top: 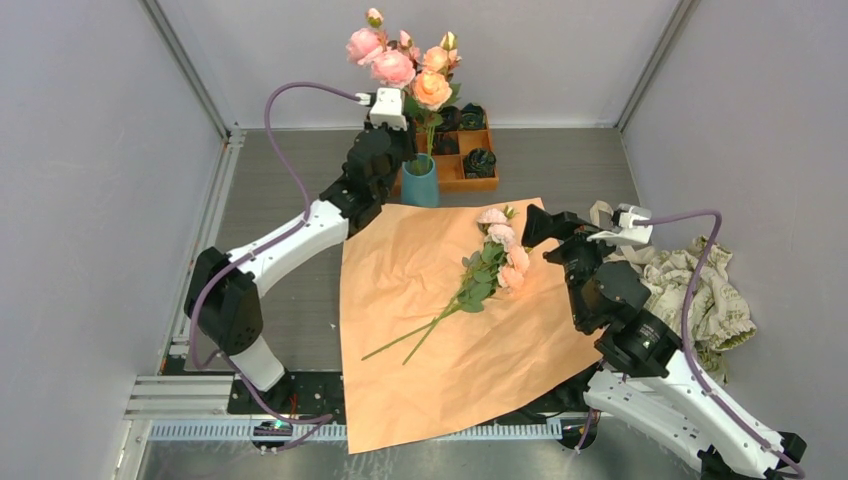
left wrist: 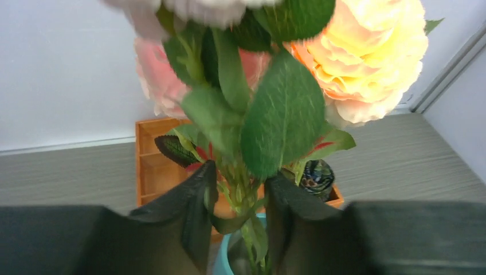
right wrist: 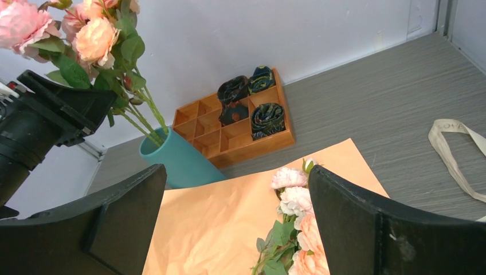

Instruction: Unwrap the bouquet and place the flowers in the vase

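The teal vase point(top: 420, 185) stands at the back in front of a wooden tray, with several pink and peach flowers point(top: 400, 65) upright in it. My left gripper point(top: 415, 148) sits just above the vase rim point(left wrist: 220, 260). Its jaws are slightly parted, and the green stems point(left wrist: 243, 189) stand loosely between them. The bouquet's orange paper point(top: 430, 330) lies spread flat mid-table. More flowers point(top: 495, 260) lie on it, blooms toward the back right. My right gripper point(top: 535, 225) hovers wide open beside those blooms point(right wrist: 295, 200), holding nothing.
An orange wooden compartment tray point(top: 465, 150) with dark rolled lumps point(right wrist: 266, 117) stands behind the vase. A crumpled cream patterned paper wad point(top: 695, 290) lies at the right, and a cream ribbon point(right wrist: 458, 154) rests on the grey table near it. Grey walls enclose the table.
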`<move>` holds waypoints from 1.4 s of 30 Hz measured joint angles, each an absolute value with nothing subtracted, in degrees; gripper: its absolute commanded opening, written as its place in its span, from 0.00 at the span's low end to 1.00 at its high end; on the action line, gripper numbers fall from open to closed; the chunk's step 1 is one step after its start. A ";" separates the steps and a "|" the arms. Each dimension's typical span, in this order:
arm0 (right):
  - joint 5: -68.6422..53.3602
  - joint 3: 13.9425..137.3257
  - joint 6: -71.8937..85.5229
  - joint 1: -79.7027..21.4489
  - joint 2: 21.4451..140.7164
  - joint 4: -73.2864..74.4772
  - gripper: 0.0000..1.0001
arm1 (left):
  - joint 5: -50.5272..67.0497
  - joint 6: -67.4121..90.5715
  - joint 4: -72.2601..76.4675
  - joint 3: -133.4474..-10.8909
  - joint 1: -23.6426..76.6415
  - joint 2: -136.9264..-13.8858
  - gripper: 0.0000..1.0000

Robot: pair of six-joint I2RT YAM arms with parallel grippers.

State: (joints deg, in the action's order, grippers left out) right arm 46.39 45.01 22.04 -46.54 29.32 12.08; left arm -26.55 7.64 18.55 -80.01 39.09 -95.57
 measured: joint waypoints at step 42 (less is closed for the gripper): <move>36.93 41.58 37.01 -46.54 45.06 16.82 0.99 | -36.42 14.87 -9.23 -64.73 62.81 -61.08 0.63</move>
State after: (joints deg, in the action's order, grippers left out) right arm 36.93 41.58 37.01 -46.54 45.06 16.82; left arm -36.42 14.87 -9.23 -64.73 62.81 -61.08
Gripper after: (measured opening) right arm 0.994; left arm 0.627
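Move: The flowers still on the paper have their leafy stems about 7 cm ahead of the right hand, 9 cm to its left and some 31 cm below; their blooms lie 15 ahead and 4 left, the vase 26 ahead and 24 left. From the left hand, at the stems above the vase, the vase is roughly 3 cm ahead, 2 right and 23 below, and the leafy stems 15 back, 17 right and 32 below. The stems in the vase come free as the left fingers, already parting, open to about two thirds; that hand then backs away some 21 cm, nearly level, turning clockwise. The flowers on the paper are approached by the wide-open right hand, which sinks about 11 cm while going 7 cm left, slows midway, then drops faster, tipping down some 20 degrees without reaching them. ##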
